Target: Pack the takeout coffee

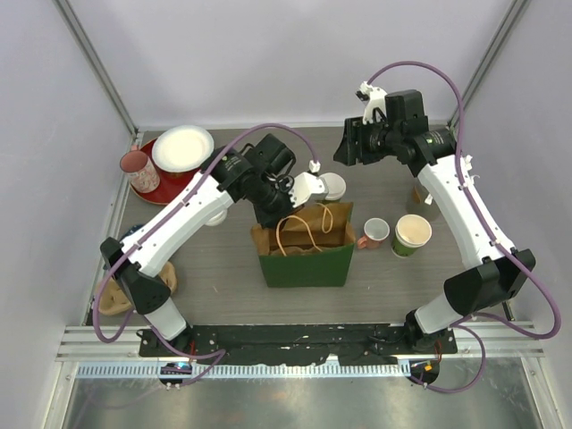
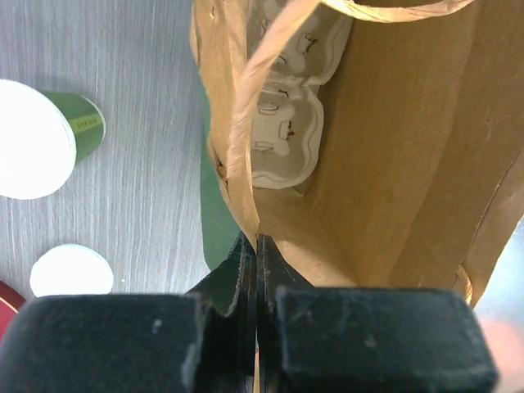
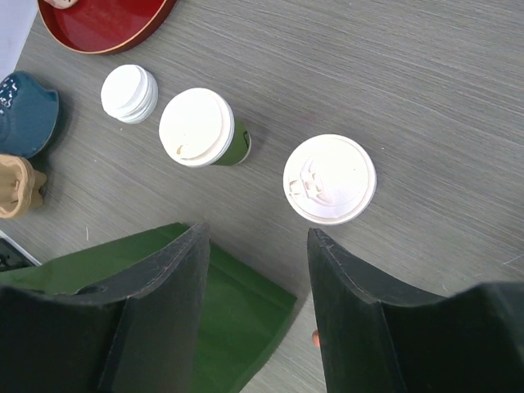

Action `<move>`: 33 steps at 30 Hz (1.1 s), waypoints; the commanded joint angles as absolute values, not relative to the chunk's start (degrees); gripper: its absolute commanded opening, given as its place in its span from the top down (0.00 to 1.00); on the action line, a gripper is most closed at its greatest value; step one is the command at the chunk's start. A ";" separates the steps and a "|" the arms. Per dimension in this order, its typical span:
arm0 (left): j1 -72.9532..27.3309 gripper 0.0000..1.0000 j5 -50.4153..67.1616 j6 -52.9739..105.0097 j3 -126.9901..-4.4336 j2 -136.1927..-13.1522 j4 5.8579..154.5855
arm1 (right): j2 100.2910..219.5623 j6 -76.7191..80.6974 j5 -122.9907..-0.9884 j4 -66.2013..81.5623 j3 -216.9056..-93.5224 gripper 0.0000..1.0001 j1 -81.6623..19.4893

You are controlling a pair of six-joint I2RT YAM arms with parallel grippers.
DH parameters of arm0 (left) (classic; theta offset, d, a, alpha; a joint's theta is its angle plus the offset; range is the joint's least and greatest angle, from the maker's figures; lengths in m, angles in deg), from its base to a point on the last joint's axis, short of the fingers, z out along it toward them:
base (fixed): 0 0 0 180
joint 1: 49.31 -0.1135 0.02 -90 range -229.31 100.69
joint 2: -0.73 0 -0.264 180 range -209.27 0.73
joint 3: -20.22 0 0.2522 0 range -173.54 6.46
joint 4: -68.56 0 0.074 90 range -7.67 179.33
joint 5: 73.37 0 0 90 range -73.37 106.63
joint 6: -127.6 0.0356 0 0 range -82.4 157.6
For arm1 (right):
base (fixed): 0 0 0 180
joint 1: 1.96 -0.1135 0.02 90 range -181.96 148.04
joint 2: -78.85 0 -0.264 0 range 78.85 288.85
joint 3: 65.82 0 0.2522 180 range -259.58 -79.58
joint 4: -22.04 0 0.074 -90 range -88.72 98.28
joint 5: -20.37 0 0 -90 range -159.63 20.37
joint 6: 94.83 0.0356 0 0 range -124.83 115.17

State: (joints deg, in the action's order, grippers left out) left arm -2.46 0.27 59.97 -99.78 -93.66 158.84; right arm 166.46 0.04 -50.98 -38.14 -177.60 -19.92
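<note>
Two takeout coffee cups with white lids stand on the table: one point(image 3: 330, 178) point(image 1: 332, 186) seen from straight above, the other point(image 3: 196, 127) point(image 2: 37, 139) showing its green side. My right gripper point(image 3: 258, 232) point(image 1: 353, 143) hangs open above the table, empty, with the nearer lidded cup just beyond its fingertips. The green paper bag point(image 1: 304, 264) point(image 3: 229, 303) with a brown inside stands upright in the middle. My left gripper point(image 2: 256, 239) point(image 1: 299, 192) is shut on the bag's top rim. A pale pulp cup carrier point(image 2: 286, 123) sits inside the bag.
A lidless green cup point(image 1: 411, 234) and a pink-handled mug point(image 1: 374, 232) stand right of the bag. A loose white lid point(image 3: 129, 92) point(image 2: 72, 270) lies left of the cups. A red tray point(image 1: 165, 183) with a white plate and pink cup sits at the far left.
</note>
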 commanded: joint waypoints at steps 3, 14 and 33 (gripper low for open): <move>-2.38 1.00 -3.58 60.81 -103.76 -94.89 177.60 | 166.03 2.82 -48.37 -34.44 -179.77 0.44 -19.98; -2.29 1.00 -9.02 56.50 -98.30 -87.43 177.69 | 172.27 -2.19 -47.22 -37.69 -188.37 0.47 -19.98; -3.61 1.00 -16.85 59.92 -85.39 -77.75 177.60 | 180.01 -20.11 -53.45 -49.11 -189.09 0.44 -26.83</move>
State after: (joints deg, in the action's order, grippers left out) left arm -2.94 -11.77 60.54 -87.56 -79.91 159.73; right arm 179.25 -14.65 -51.06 -46.62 -188.55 -26.87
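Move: My left hand already has the bag's left rim pinched; the bag's middle is about 9 cm to its right, 2 cm back and 12 cm below. The left lidded cup stands some 17 cm ahead of it and 19 cm down. From my open right hand the right lidded cup is roughly 4 cm ahead, 3 cm left and 25 cm below, with the left lidded cup 15 cm further left, the mug about 10 cm back and 8 cm right, and the bag 18 cm back and 12 cm left. Keeping the rim pinched between shut fingers, my left hand draws the bag back about 7 cm and a little left, away from the lidded cups, rising slightly and then easing down. My right hand first slides some 3 cm forward, then swings back and to the left while sinking, ending about 5 cm left and 4 cm lower, closer to the right lidded cup. It turns some 15 degrees counter-clockwise and tilts, fingers still half open and touching nothing. ##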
